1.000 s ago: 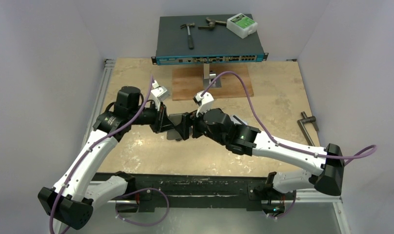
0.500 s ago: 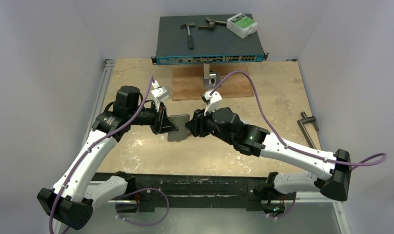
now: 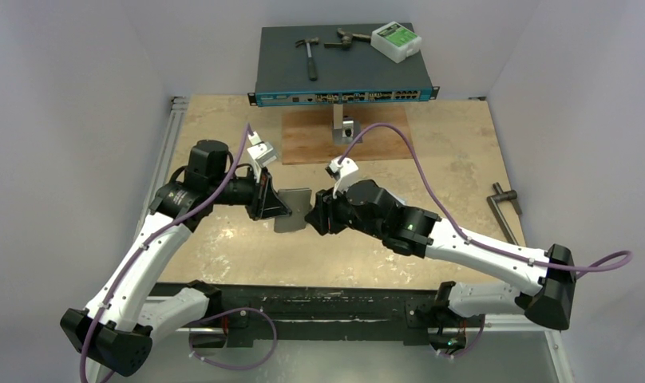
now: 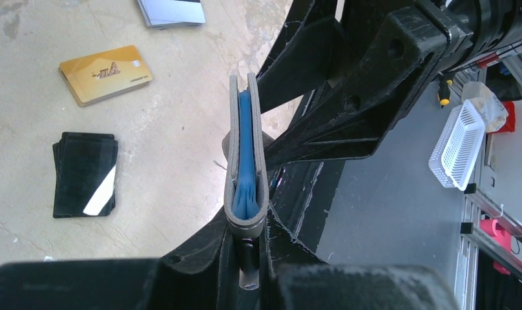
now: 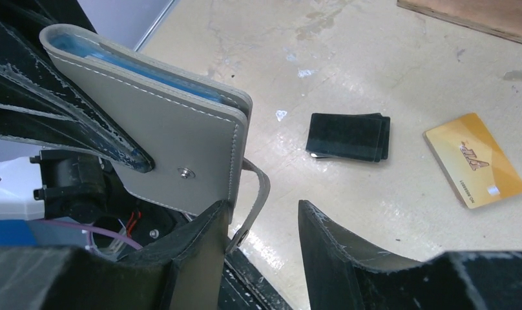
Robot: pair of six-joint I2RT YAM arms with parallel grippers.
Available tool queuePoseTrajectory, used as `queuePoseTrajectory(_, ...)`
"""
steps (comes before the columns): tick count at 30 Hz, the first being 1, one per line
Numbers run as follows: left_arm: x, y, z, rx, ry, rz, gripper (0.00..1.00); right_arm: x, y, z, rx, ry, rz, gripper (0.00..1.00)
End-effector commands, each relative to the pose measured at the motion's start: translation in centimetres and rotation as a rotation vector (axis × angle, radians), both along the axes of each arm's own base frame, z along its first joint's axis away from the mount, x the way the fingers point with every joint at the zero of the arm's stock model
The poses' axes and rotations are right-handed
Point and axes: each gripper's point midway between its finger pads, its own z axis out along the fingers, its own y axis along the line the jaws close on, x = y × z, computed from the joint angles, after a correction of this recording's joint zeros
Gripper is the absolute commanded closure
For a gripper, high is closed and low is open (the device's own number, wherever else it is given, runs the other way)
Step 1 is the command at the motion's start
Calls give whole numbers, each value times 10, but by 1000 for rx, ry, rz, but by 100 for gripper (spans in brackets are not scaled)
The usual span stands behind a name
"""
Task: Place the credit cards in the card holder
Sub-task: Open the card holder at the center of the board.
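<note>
My left gripper (image 3: 273, 203) is shut on the folded spine of the grey card holder (image 3: 294, 209) and holds it above the table. In the left wrist view the card holder (image 4: 245, 148) stands edge-on, with its blue lining showing between the grey covers. My right gripper (image 5: 263, 216) is open at the holder's free edge. The snap strap (image 5: 255, 194) hangs between its fingers, and the left finger touches the holder's (image 5: 174, 148) lower corner. An orange-yellow credit card (image 5: 475, 169) lies flat on the table. A silver-grey card (image 4: 171, 11) lies further off.
A stack of black cards lies beside the orange card. At the back stands a network switch (image 3: 343, 76) with a hammer and tools on it, in front of it a wooden board (image 3: 347, 136). A metal tool (image 3: 504, 206) lies at the right edge.
My right gripper has drawn back to the right to the card holder's free edge and its jaws have narrowed. The left arm and the holder have stayed put.
</note>
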Motion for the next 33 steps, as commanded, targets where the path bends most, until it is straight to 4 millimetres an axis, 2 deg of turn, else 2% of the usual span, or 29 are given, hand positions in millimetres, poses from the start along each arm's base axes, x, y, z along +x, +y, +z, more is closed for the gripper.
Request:
queuePoseTrajectory(1,-5,-5,29,-65,-77,-47,100,2,-7,6,-9,-15,4,58)
queuePoseTrajectory(3,-6,-5,29,-67,-74,-50,100,5,-8,10,0,-24,-11,61)
queuePoseTrajectory(5,-7,-5,29,-67,-72,-54,100,8,-9,14,9,-36,-26,68)
queuePoseTrajectory(9,-10,-4,24,-62,-63,-57,100,10,-15,19,26,-51,-56,96)
queuePoseTrajectory(10,-10,-4,22,-61,-57,-55,98,9,-17,18,25,-49,-57,100)
queuePoseTrajectory(11,-10,-4,19,-57,-50,-52,89,9,-19,17,19,-45,-55,100)
queuePoseTrajectory(14,-4,0,3,-20,-41,-13,54,1,-24,8,1,-17,-28,100)
queuePoseTrajectory(15,1,2,-4,2,-40,13,46,-2,-26,2,-12,1,-22,100)
queuePoseTrajectory(18,16,13,-30,98,-31,97,21,-13,-31,-19,-48,66,-5,100)
queuePoseTrajectory(20,23,22,-48,173,-15,144,10,-22,-36,-36,-69,117,7,100)
queuePoseTrajectory(23,27,33,-68,271,5,179,7,-33,-46,-68,-130,187,13,100)
queuePoseTrajectory(26,25,35,-74,293,13,172,6,-47,-51,-92,-185,274,31,100)
queuePoseTrajectory(30,19,29,-73,282,1,115,6,-53,-58,-110,-277,356,15,100)
queuePoseTrajectory(33,11,23,-72,263,-6,55,6,-53,-62,-110,-359,382,-3,100)
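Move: The left hand still grips the upright card holder, whose middle is about 2 cm to the hand's right and 1 cm above. The holder's strap sits almost between the half-open right fingers, some 1 cm to their left and 1 cm back; from the left hand it is about 5 cm right and 4 cm back. Some 21 cm below the right hand, the black cards lie 5 cm ahead and 4 cm left, the yellow card 9 cm ahead and 6 cm right. The right fingers shut on the strap while the left hand holds nearly still, then the left fingers open wide and let go of the holder, that hand sinking about 7 cm with a slight drift left as its fingers tip down. With the strap pinched, the right hand eases rightward, then carries the holder down some 12 cm, right and back towards the table's near edge, fingers tipping down about 25 degrees. ##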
